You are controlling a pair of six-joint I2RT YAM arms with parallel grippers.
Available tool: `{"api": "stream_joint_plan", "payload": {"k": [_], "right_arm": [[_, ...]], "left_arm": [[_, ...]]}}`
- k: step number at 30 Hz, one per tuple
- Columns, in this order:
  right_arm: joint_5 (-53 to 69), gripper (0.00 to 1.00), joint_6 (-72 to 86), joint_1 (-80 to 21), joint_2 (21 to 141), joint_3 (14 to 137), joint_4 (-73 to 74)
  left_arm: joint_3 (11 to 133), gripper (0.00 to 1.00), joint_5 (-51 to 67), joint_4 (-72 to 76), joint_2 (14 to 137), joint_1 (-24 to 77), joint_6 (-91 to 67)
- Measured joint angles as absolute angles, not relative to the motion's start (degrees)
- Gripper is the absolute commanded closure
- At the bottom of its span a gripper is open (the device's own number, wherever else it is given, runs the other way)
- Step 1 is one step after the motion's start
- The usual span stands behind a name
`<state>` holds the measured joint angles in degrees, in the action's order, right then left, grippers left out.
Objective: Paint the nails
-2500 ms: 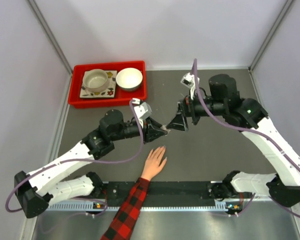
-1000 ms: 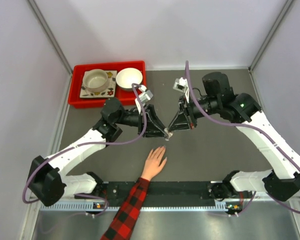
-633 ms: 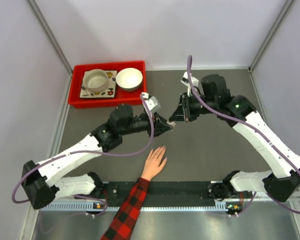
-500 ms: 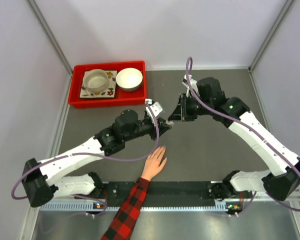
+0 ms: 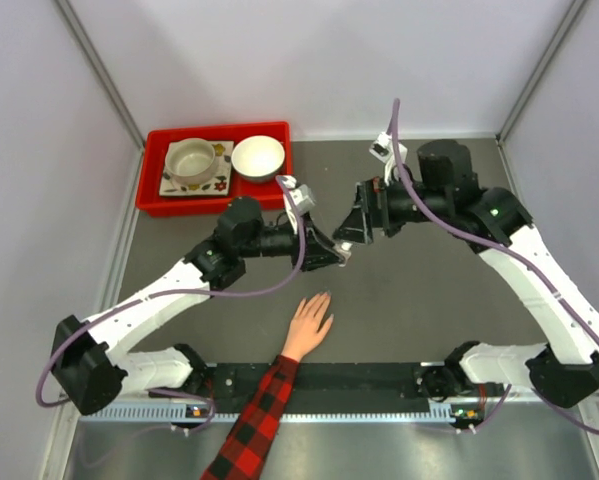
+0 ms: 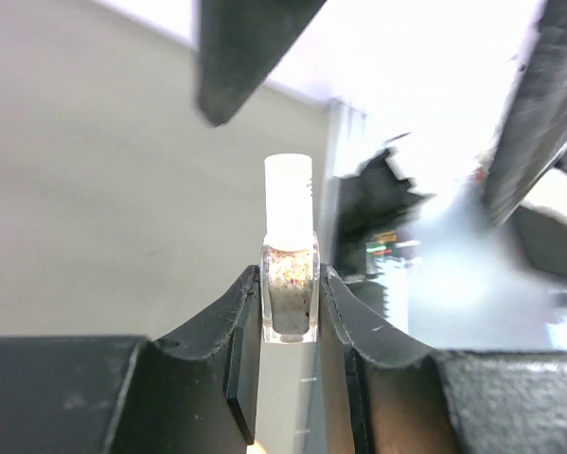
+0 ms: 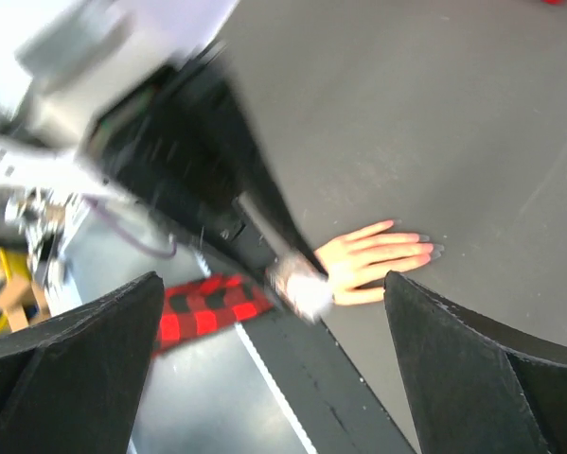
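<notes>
A small clear nail polish bottle (image 6: 290,298) with a white cap (image 6: 289,194) stands upright in my left gripper (image 6: 290,279), which is shut on its glass body. In the top view the left gripper (image 5: 337,253) hovers above the table, beyond the hand (image 5: 309,324). The hand lies flat, fingers spread, with a red-and-black plaid sleeve (image 5: 254,420). My right gripper (image 5: 349,230) is open just up and right of the bottle (image 5: 343,255), not touching it. The right wrist view shows the blurred bottle (image 7: 302,286) between its wide fingers (image 7: 75,350), and the nails (image 7: 425,239) as tiny dark tips.
A red tray (image 5: 151,190) at the back left holds a beige cup (image 5: 191,160) on a flowered plate and a white bowl (image 5: 258,157). A black rail (image 5: 369,380) runs along the near edge between the arm bases. Grey walls close in the sides.
The right gripper, still wide open, has drawn back a little. The left gripper stays shut on the bottle and has shifted slightly.
</notes>
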<state>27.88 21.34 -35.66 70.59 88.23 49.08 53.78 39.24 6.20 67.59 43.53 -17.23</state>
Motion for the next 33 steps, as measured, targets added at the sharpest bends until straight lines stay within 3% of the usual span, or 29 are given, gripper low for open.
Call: {"api": "stream_joint_plan", "payload": {"k": [5,6,7,9,10,12,13,17,21,25,26,29,33], "right_arm": [[37.45,0.10,15.51,-35.05,67.77,88.25,50.59],[40.01,0.13,14.66,-35.05,67.59,88.20,50.41],[42.52,0.23,14.02,-35.05,67.55,88.18,50.24],[46.46,0.28,12.91,-35.05,67.72,88.18,50.06],[47.92,0.37,12.58,-35.05,67.96,88.18,50.04],[49.87,0.41,11.68,-35.05,68.75,88.18,50.04],[50.35,0.48,11.51,-35.05,69.06,88.18,50.02],[52.27,0.51,10.66,-35.05,70.35,88.18,49.91],[53.98,0.66,9.58,-35.05,70.52,88.18,49.93],[54.33,0.68,8.56,-35.05,70.59,88.12,50.22],[54.30,0.72,8.38,-35.05,70.61,88.03,50.24],[53.65,0.98,7.53,-34.92,70.65,87.72,50.37],[51.55,1.00,7.77,-34.37,70.98,87.72,50.70]], "left_arm": [[50.92,1.00,53.71,17.93,67.53,38.33,-31.09],[50.85,1.00,56.45,20.58,67.81,37.85,-34.00],[50.85,1.00,58.72,23.38,68.20,37.69,-36.69],[50.85,1.00,62.24,27.97,69.01,37.65,-41.01],[50.85,1.00,63.24,29.30,69.34,37.65,-42.33],[50.85,1.00,65.36,31.92,70.02,37.65,-45.04],[50.85,1.00,65.82,32.58,70.24,37.65,-45.78],[50.85,1.00,67.31,34.41,70.81,37.65,-48.01],[50.85,1.00,68.07,35.20,70.87,37.65,-48.64],[50.85,1.00,68.47,35.59,71.16,37.67,-48.71],[50.85,1.00,68.58,35.59,71.26,37.67,-48.71],[50.94,1.00,68.82,35.42,71.53,37.67,-48.14],[52.14,1.00,67.16,29.45,71.13,37.65,-42.81]]}}
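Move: My left hand still holds the nail polish bottle by its glass; the white cap sticks out about 4 cm to the right of that hand, 1 cm ahead and 2 cm above. My wide-open right fingers are around the cap, which lies roughly 3 cm below that hand, otherwise level with it. The rubber hand on the table is some 8 cm back, 10 cm left and 32 cm below my right hand. I draw both hands back about 5 cm together, my left also lifting the bottle some 4 cm and swinging clockwise while my right turns roughly 25 degrees counter-clockwise, rising slightly, then easing down. As they settle I close my right fingers from wide open until they pinch the white cap, my left keeping its grip on the glass; both start easing forward again at the end. ##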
